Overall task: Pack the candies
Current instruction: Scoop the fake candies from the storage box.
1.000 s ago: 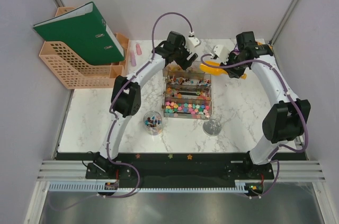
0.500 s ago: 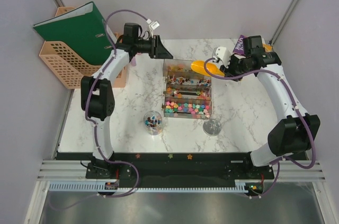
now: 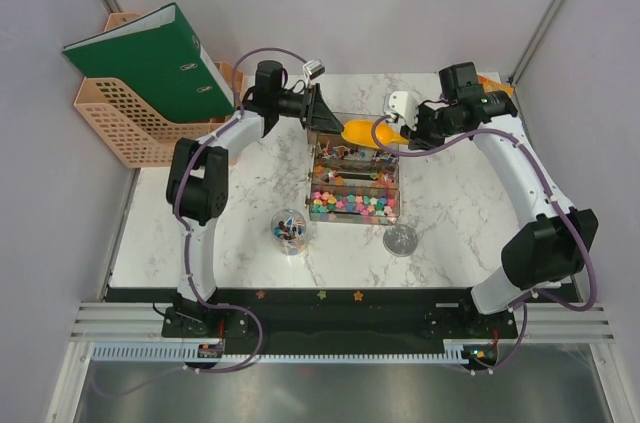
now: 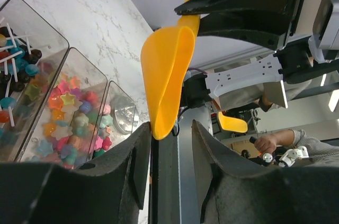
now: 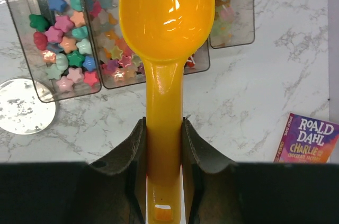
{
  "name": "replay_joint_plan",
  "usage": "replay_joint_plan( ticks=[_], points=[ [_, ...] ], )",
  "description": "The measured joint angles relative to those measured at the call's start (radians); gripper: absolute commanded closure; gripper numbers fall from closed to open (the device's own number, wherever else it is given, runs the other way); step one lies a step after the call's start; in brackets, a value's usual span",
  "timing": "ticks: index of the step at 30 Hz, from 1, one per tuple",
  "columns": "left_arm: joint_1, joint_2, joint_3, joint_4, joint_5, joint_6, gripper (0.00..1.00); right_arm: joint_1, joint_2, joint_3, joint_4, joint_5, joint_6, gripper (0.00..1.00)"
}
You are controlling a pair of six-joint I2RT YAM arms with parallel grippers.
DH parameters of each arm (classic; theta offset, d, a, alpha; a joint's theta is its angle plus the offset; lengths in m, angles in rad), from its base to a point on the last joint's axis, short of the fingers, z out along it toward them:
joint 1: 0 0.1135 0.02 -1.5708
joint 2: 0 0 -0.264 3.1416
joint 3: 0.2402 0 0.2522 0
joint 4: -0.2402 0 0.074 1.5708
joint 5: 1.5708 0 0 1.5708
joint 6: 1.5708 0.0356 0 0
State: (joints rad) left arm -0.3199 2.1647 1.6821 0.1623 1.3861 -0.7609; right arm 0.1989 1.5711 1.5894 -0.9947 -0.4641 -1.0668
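Note:
The candies (image 3: pixel 352 205) are small multicoloured stars in the front compartment of a clear box (image 3: pixel 392 175); they also show in both wrist views (image 4: pixel 69 113) (image 5: pixel 63 44). My right gripper (image 3: pixel 408 131) (image 5: pixel 164 123) is shut on the handle of an orange scoop (image 3: pixel 360 130) (image 5: pixel 164 17). The scoop's bowl hangs over the back of the box, and no candies show in it. My left gripper (image 3: pixel 320 111) (image 4: pixel 170 128) hovers at the box's back-left corner. Its jaws are partly apart with the scoop (image 4: pixel 167 75) tip between them. A clear cup (image 3: pixel 289 230) holding some candies stands in front of the box.
A round silver lid (image 3: pixel 400 240) (image 5: pixel 24 105) lies on the marble at the box's front right. An orange file rack with a green binder (image 3: pixel 150 73) stands at the back left. A Roald Dahl book (image 5: pixel 307 139) lies at the back right, near my right wrist.
My left arm swung out to the back left, then came back to the box's corner with its jaws narrower. My right gripper carried the scoop leftward over the back of the box.

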Motion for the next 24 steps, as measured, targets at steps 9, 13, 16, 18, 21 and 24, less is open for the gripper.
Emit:
replay_joint_plan(
  ticks=[9,13,16,18,21,24],
  points=[
    [0.006,0.006,0.004,0.031,0.004,-0.027,0.59,0.043,0.023,0.007,-0.016,0.026,-0.015,1.00],
    [0.008,0.017,0.004,0.035,0.004,-0.028,0.62,0.058,0.032,0.018,-0.016,0.037,-0.015,1.00],
    [0.007,0.025,0.004,0.035,0.005,-0.029,0.68,0.071,0.037,0.018,-0.016,0.043,-0.015,1.00],
    [0.006,0.029,0.004,0.036,0.004,-0.030,0.73,0.077,0.040,0.019,-0.016,0.044,-0.014,1.00],
    [0.005,0.038,0.004,0.038,0.003,-0.032,0.96,0.082,0.047,0.027,-0.019,0.046,-0.011,1.00],
    [0.005,0.042,0.005,0.056,0.005,-0.030,0.98,0.084,0.050,0.031,-0.024,0.048,0.001,1.00]
  ],
)
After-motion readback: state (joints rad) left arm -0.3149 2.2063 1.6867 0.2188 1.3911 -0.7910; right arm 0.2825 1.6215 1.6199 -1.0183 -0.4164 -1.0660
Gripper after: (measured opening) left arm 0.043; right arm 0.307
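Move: The empty scoop's front rim sits almost between the left fingers, about 2 cm to the hand's right, level with it. The lollipop box lies some 2 cm ahead, 6 cm right and 15 cm below; the gummy-star box 6 cm back, 6 cm right, equally low; the far box 12 cm ahead, 4 cm right. From the right hand, holding the handle, the left fingers are about 3 cm ahead and 16 cm left, level. The left fingers shut on the front rim of the scoop's bowl and pinch it, closing from nearly half open while that hand sinks about 1 cm. The right hand, still gripping the handle, first carries the scoop left some 2.5 cm and about 1 cm down, feeding the rim in between the left fingers. ##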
